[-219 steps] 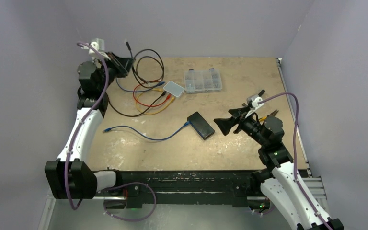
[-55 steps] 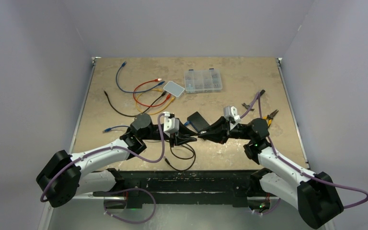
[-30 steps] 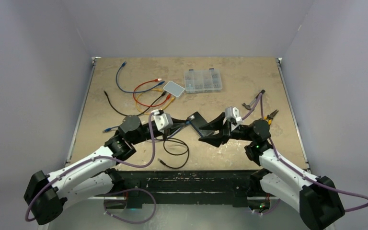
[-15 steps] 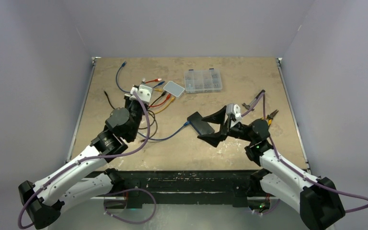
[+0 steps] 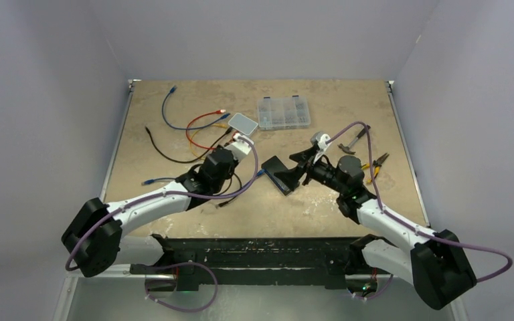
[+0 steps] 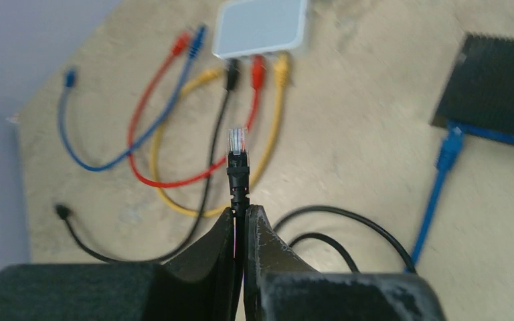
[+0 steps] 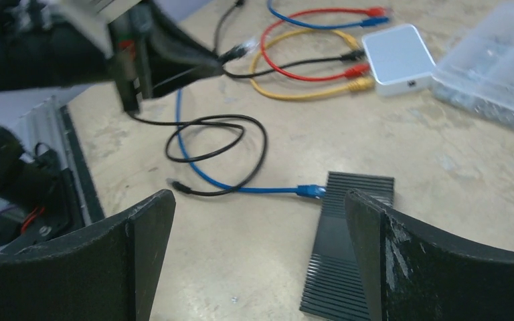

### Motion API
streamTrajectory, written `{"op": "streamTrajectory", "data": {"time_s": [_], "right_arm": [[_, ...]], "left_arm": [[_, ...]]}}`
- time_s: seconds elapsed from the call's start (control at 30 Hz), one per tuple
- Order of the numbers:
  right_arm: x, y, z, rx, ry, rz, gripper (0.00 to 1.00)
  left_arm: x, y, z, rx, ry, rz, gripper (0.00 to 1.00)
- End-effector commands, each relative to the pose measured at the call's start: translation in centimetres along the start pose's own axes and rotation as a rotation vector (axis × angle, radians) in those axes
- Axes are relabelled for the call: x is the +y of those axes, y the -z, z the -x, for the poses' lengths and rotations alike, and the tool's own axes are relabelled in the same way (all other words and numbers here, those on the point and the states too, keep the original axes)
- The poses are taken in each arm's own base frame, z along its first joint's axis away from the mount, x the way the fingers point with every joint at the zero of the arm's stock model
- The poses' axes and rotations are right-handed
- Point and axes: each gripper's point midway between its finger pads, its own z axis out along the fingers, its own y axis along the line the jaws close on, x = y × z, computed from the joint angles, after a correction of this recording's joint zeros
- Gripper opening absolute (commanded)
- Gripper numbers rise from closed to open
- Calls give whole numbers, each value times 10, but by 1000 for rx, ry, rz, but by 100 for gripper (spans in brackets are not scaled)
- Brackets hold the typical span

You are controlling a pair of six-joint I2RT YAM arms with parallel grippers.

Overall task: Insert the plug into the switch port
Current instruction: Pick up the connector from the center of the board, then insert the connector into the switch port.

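Observation:
A clear-tipped plug [image 6: 237, 142] on a black cable sticks out past the fingertips of my left gripper [image 6: 242, 212], which is shut on the cable just behind it. That left gripper [image 5: 235, 148] hovers left of the black ribbed switch [image 5: 278, 170], its tip pointing toward the far side. The switch [image 7: 338, 241] lies flat with a blue cable's plug [image 7: 308, 190] in its left edge. My right gripper [image 7: 260, 197] stands wide open over the switch's near end, holding nothing; the right gripper [image 5: 296, 168] is at the switch's right side.
A small white box [image 5: 243, 123] with several coloured cables plugged in sits beyond the left gripper. A clear compartment case [image 5: 283, 112] lies to the right of it. Pliers [image 5: 377, 160] rest at the right edge. The black cable loops [image 7: 217, 144] on the table left of the switch.
My left arm moved down and toward the near side, still holding the cable. The right gripper stayed wide open and shifted farther over the switch.

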Motion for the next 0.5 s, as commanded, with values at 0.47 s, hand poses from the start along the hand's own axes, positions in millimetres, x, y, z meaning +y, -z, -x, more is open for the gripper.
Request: {"op": "streamTrajectory", "data": {"time_s": [0.47], "right_arm": [[-102,-32,-9,63,-97,-311,99]], "left_arm": [[-109,-6,-36,26,223,-433,0]]}}
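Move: The left hand holds the black cable's plug. The switch, where it is to go, lies about 18 cm to that hand's right, roughly level with it fore and aft, and 15 cm below. The blue plug already in the switch is about 14 cm right and 1 cm ahead, and the white box is some 19 cm ahead and 7 cm right. From the open, empty right hand the switch is about 9 cm ahead, 3 cm left and 18 cm below. Still pinching the black plug between its shut fingers, the left hand sinks about 7 cm, swings some 6 cm right and draws back 3 cm towards the switch, its fingers tipping further down and turning clockwise. The wide-open right hand reaches forward about 8 cm over the switch, sinking and easing right a little, and turns roughly 15 degrees clockwise; neither touches the switch. ##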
